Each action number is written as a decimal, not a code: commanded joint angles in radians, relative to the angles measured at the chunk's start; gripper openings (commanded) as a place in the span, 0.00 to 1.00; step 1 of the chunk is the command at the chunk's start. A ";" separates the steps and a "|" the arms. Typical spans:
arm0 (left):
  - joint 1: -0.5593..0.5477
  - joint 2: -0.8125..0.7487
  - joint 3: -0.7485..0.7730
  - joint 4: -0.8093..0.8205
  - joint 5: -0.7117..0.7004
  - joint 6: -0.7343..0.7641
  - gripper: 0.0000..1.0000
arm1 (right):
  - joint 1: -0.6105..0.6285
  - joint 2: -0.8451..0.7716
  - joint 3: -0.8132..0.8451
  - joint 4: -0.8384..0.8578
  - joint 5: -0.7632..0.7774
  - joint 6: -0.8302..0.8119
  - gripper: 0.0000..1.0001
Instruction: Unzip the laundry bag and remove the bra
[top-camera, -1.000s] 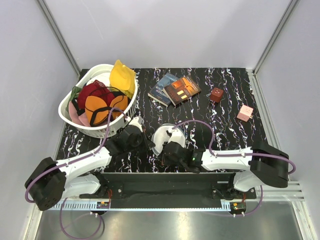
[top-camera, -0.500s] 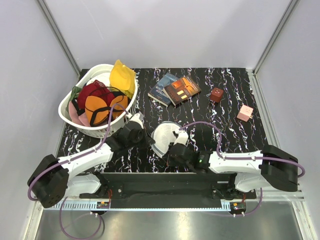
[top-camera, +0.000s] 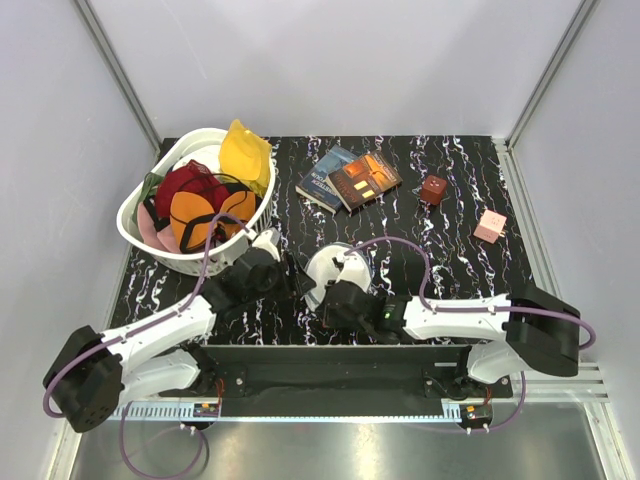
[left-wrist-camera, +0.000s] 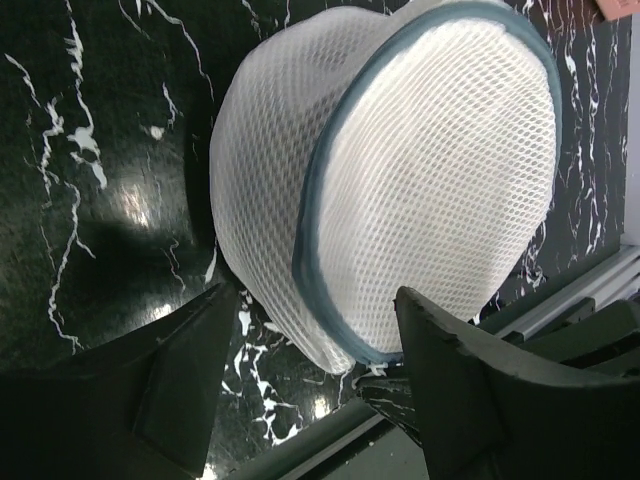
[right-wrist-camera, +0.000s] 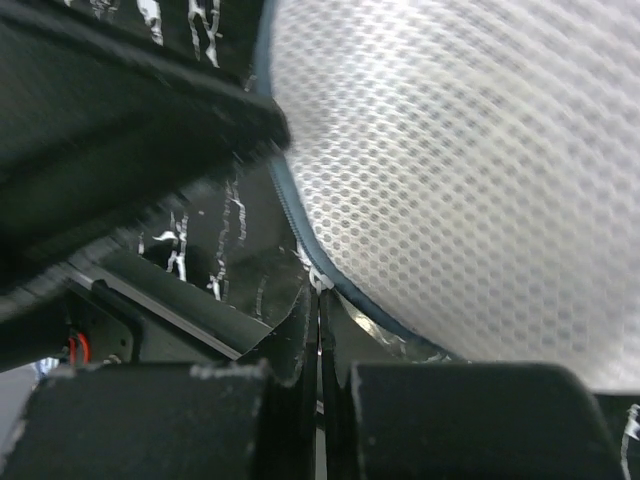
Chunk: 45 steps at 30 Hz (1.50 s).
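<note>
The laundry bag (top-camera: 338, 268) is a white mesh dome with a grey-blue zip seam, lying on the black marbled table near its front edge. It fills the left wrist view (left-wrist-camera: 400, 170). My left gripper (left-wrist-camera: 315, 295) is open, with one finger on either side of the bag's lower rim and neither pressing it. In the top view it (top-camera: 284, 270) sits just left of the bag. My right gripper (right-wrist-camera: 320, 300) is shut on the small white zipper pull (right-wrist-camera: 320, 279) at the seam, at the bag's near side (top-camera: 333, 296). The bra is hidden.
A white slotted basket (top-camera: 134, 236) full of coloured clothes stands at the back left, close behind my left arm. Two books (top-camera: 350, 178), a small brown cube (top-camera: 433, 189) and a pink block (top-camera: 489, 226) lie toward the back right. The table's front rail runs just below the bag.
My left gripper has opened and now straddles the bag's rim. The right arm swung out to the right and came back, still pinching the pull; the bag shifted slightly.
</note>
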 joint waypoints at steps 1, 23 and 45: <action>-0.026 -0.047 -0.056 0.069 0.031 -0.039 0.70 | 0.008 0.041 0.077 0.004 0.001 -0.011 0.00; -0.075 -0.078 -0.088 0.098 -0.053 -0.111 0.04 | 0.008 0.103 0.108 0.050 -0.067 -0.005 0.00; 0.032 -0.075 -0.037 0.044 -0.024 -0.077 0.00 | 0.007 -0.023 -0.051 0.016 0.007 0.061 0.00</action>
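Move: The laundry bag's zipped rim, on its near left side, lies about 3 cm back, 2 cm right and 3 cm below the open left fingers. The bag's middle is some 6 cm right and 2 cm ahead of that hand, 3 cm down; the laundry basket stands roughly 18 cm ahead and 22 cm left, 4 cm lower. From the right hand, the same bit of rim is some 3 cm ahead, 2 cm left and 1 cm lower. Left hand dips back 4 cm, pinches the zip; right, gripping its pull, goes 3 cm left, then right. ##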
